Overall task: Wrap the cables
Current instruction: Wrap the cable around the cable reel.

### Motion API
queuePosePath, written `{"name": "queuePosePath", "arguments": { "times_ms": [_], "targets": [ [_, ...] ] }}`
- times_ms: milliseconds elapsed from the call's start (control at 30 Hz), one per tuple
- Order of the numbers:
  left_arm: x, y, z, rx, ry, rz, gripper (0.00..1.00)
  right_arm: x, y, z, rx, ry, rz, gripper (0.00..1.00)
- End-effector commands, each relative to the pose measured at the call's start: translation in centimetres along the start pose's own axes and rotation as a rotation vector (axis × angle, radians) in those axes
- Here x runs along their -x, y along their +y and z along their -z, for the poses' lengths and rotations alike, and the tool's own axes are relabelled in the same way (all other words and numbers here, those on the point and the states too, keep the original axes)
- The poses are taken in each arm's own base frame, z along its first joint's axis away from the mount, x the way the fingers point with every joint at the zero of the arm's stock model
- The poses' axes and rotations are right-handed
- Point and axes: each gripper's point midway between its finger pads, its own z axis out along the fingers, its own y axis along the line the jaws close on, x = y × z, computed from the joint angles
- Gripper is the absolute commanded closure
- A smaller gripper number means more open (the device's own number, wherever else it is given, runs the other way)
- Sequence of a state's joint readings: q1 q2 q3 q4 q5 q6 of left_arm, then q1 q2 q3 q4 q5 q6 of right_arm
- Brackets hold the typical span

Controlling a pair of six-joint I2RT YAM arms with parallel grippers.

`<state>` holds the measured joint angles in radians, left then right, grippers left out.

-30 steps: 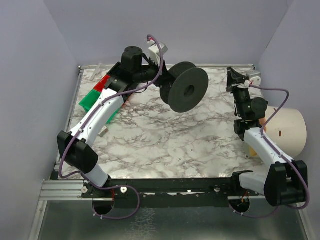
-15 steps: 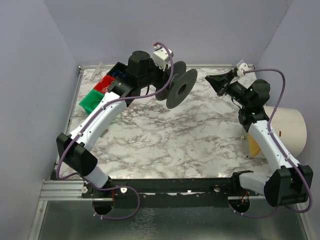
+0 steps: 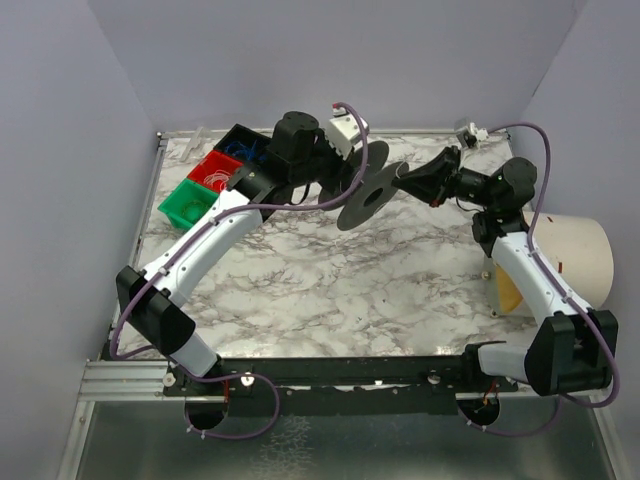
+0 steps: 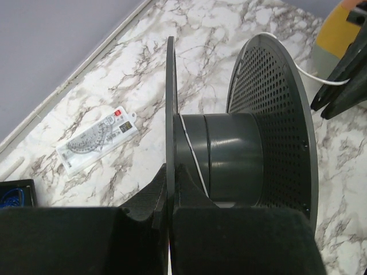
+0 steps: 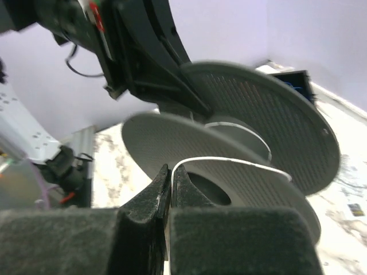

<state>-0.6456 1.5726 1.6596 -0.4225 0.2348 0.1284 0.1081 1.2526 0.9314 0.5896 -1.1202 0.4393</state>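
A black two-flanged spool (image 3: 365, 190) hangs above the back of the table, tilted. My left gripper (image 3: 347, 172) is shut on the rim of one flange (image 4: 170, 103), which stands edge-on between its jaws (image 4: 170, 179). A thin white cable (image 4: 192, 153) crosses the grey hub (image 4: 232, 154) in one turn. The right gripper (image 3: 403, 180) sits just right of the spool, shut on the white cable (image 5: 229, 160). That cable curves from the jaws (image 5: 171, 175) over the near flange (image 5: 172, 143) to the hub. The perforated far flange (image 5: 269, 114) is behind.
Green (image 3: 185, 200), red (image 3: 213, 170) and black (image 3: 240, 142) bins stand at the back left. A white card (image 4: 97, 140) lies on the marble below the spool. A large beige cone (image 3: 580, 255) and a yellow piece (image 3: 508, 290) sit at the right edge.
The left arm has turned the spool roughly in place. The right gripper has swung left from the back right corner up to the spool.
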Motion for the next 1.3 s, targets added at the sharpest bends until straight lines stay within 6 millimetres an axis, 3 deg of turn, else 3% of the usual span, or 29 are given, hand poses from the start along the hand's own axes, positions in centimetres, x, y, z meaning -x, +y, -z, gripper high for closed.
{"name": "queuePosePath", "arguments": {
  "times_ms": [0, 200, 300, 467, 667, 900, 1133, 1267],
  "targets": [
    [1.8, 0.1, 0.6, 0.038, -0.031, -0.142, 1.0, 2.1, 3.7, 0.1, 0.154, -0.019, -0.116, 1.0],
    [1.2, -0.3, 0.3, 0.049, -0.007, -0.196, 1.0, 4.1, 5.1, 0.2, 0.187, -0.04, -0.108, 0.99],
    [1.2, 0.4, 0.0, 0.106, 0.007, -0.202, 1.0, 4.2, 5.3, 0.0, 0.195, -0.027, -0.119, 1.0],
    [2.0, 2.1, -0.5, 0.215, -0.012, -0.127, 1.0, 1.8, 7.7, -1.7, 0.306, 0.05, -0.153, 1.0],
    [1.4, 3.4, -1.3, 0.293, -0.004, -0.072, 1.0, -2.2, 10.5, -4.6, 0.426, 0.145, -0.161, 0.99],
    [1.2, 4.8, -1.4, 0.393, -0.017, 0.011, 1.0, -6.4, 9.1, -7.6, 0.376, 0.212, -0.223, 1.0],
    [2.3, 6.9, -0.7, 0.501, -0.065, 0.122, 1.0, -10.4, 8.5, -9.0, 0.253, 0.271, -0.112, 1.0],
    [3.6, 7.7, -0.2, 0.498, -0.113, 0.204, 1.0, -12.6, 5.4, -8.9, 0.056, 0.279, -0.028, 1.0]
  ]
}}
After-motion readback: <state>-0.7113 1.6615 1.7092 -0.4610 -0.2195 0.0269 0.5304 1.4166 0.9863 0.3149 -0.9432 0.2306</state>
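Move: The left fingers hold the reel by the rim of its left flange, so the reel's middle lies about 6 cm to their right, 1 cm ahead and 3 cm lower. The clear package is on the table roughly 16 cm ahead, 1 cm left, and the black box some 22 cm ahead, 18 cm left, both about 30 cm below. From the right hand, pinching the white cable, the reel's middle is about 7 cm left, 2 cm ahead and 3 cm down; the left fingers are 12 cm left, 1 cm ahead, about level. Keeping the white cable pinched, the right hand first lifts about 3.5 cm while drawing back, clear of the right flange, then swings left and down along the near side of the reel, ending some 12 cm farther left, 5 cm nearer its base and 8 cm lower, the cable trailing from the shut fingertips to the reel. The left hand keeps its grip on the flange rim and, after dipping back a little, carries the reel about 4 cm forward, a bit left and down, turning it roughly 25 degrees counter-clockwise to meet the wrap. ##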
